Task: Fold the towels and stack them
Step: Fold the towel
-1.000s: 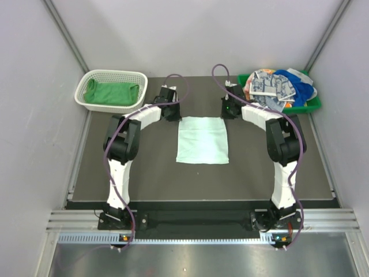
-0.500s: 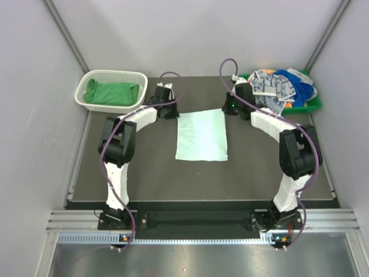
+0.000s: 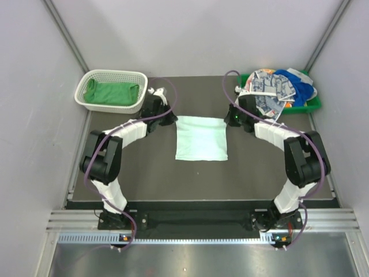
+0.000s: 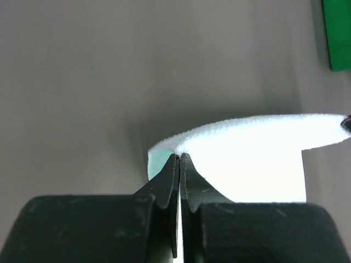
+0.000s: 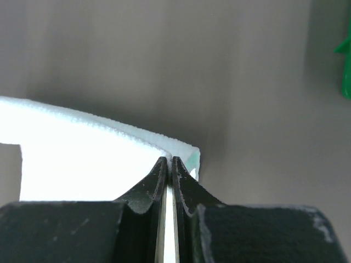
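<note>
A pale mint towel [image 3: 201, 138] lies spread in the middle of the dark table, its far edge raised. My left gripper [image 3: 173, 119] is shut on its far left corner; in the left wrist view the closed tips [image 4: 180, 156] pinch the bright towel edge [image 4: 247, 148]. On the far right corner my right gripper [image 3: 227, 120] is shut too, its tips [image 5: 168, 160] clamping the towel [image 5: 82, 159]. A bright green towel [image 3: 111, 93] lies in the white basket. Several more towels [image 3: 278, 86], blue, grey-squared and orange print, are piled in the green tray.
The white mesh basket [image 3: 98, 75] stands at the far left corner of the table, the green tray [image 3: 314, 104] at the far right. Grey walls close in both sides and the back. The arm bases sit at the near edge.
Both arms have swung their elbows outward and their wrists higher. The mint towel's far edge rose off the table in the two grippers and now sits slightly nearer.
</note>
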Robot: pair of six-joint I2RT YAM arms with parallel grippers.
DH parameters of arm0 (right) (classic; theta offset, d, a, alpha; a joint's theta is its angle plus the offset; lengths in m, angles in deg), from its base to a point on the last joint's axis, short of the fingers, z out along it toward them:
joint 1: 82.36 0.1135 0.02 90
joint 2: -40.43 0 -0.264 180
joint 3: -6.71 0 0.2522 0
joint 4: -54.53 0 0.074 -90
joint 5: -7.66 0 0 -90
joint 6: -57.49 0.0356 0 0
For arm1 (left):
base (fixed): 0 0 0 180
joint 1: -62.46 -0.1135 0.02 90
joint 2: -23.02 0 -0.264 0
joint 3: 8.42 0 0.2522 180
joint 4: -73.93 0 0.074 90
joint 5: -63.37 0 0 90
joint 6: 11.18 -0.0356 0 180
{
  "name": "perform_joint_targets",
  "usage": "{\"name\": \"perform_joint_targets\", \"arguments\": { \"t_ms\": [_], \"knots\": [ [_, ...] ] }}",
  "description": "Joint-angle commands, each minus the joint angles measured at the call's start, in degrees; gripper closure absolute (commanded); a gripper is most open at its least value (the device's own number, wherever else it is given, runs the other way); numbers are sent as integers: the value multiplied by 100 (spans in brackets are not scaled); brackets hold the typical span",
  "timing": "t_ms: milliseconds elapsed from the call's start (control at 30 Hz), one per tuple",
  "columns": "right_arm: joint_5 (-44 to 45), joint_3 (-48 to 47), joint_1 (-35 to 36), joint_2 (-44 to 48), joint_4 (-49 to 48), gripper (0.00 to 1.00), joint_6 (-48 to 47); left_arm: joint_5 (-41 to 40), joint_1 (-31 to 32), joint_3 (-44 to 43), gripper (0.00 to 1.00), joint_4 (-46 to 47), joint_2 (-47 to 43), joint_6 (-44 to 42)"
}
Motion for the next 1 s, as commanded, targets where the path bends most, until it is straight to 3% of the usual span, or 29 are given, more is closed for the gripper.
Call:
{"name": "perform_joint_targets", "arguments": {
  "t_ms": [0,500,967],
  "knots": [
    [-49,240,26,685,-480,96,139,120,-4,444,100,704,-536,191],
    [-128,2042,281,1856,-902,96,587,217,189,2456,100,1311,-2048,323],
    [-14,2640,404,2251,-964,95,728,279,365,3266,100,1496,-2392,350]
  ]
}}
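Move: The towel's near edge, where the held far edge is being taken, lies about 17 cm back from both hands and 8 cm lower; its middle is some 13 cm to the right of the left hand and 12 cm to the left of the right. The white basket with the green towel is about 20 cm ahead and 34 cm left of the left hand. The green basket is roughly 19 cm ahead and 28 cm right of the right hand. The pale towel's far edge, still pinched by a corner in each closed gripper, is drawn back over the rest of the towel towards its near edge. Left hand and right hand travel back side by side, about 13 and 11 cm; the right first lifts some 2 cm, then both sink slightly below their starting height, slowing towards the end. ##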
